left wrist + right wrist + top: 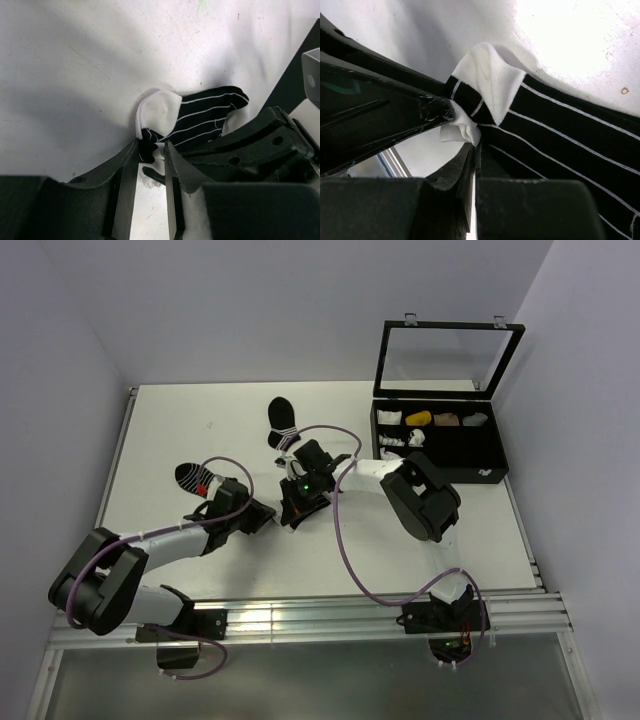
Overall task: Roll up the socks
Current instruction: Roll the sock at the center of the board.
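Observation:
A sock lies bunched between my two grippers at the table's middle, mostly hidden under them in the top view. The black sock with thin white stripes (202,115) has a white toe (159,109) folded up. In the right wrist view the same striped sock (570,145) runs off to the right, with crumpled white fabric (460,131) at the jaw tips. My left gripper (151,146) is partly open at the sock's black edge. My right gripper (476,145) is shut, pinching the fabric. In the top view the left gripper (268,515) and right gripper (297,508) nearly touch.
A black compartment box (495,472) with its clear lid up stands at the right rear, holding rolled socks. A black sock with white bands (283,420) lies behind the grippers. Another dark striped sock (193,477) lies to the left. The right arm's finger (260,142) crowds the left wrist view.

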`<state>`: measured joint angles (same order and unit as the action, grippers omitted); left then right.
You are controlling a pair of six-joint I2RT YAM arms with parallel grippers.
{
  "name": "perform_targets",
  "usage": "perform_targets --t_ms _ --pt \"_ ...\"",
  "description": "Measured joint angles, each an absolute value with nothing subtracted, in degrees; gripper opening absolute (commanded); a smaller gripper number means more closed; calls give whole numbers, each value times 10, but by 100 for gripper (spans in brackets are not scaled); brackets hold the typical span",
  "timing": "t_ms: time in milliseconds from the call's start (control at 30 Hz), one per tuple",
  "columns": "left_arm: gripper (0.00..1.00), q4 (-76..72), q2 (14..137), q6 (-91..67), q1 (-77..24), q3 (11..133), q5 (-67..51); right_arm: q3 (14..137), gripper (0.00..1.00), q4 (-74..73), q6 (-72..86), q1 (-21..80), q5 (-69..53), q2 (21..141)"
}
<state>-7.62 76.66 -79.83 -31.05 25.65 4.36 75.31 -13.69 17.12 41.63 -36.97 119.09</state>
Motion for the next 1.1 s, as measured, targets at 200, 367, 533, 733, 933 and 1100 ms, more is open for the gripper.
perform_targets --t_ms 200,367,533,733,933,1100 --pt "33 -80 784 -802 -310 262 43 752 0 -135 171 416 -371 1191" --pt "26 -79 787 -802 -309 265 44 745 0 -124 171 416 -376 1190" --pt "13 -77 804 -803 -309 269 44 722 0 -95 169 415 -384 1181" --pt "6 -74 825 -804 -309 279 31 649 8 -27 166 415 -376 1139" --pt "2 -50 837 -797 -311 301 20 581 24 41 168 417 -348 1096" --pt "1 -32 844 -785 -310 317 20 533 37 47 155 432 -282 1030"
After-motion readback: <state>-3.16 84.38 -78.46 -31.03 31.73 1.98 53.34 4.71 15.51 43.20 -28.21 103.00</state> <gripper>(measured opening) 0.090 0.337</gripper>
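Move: The rolled white end of the striped sock lies some 2 cm below the left fingertips and about 2 cm to their right, and about 2 cm left of the right hand and 1 cm ahead of it, at its height. From the left hand, the sock's flat striped body lies about 3 cm ahead and 8 cm to the right, the black-toed sock 24 cm ahead and 3 cm right, and the other striped sock 8 cm ahead and 16 cm left. The left hand sinks about 2 cm onto the rolled end while the right fingers still pinch the sock there, shuts its part-open fingers on that end, then keeps the pinch while easing about 1 cm to the right. Only once the left has closed does the right hand open its shut fingers about a third of the way and draw off to the right, also back and upward, some 4 cm in all, rolling about 15 degrees as it leaves. ##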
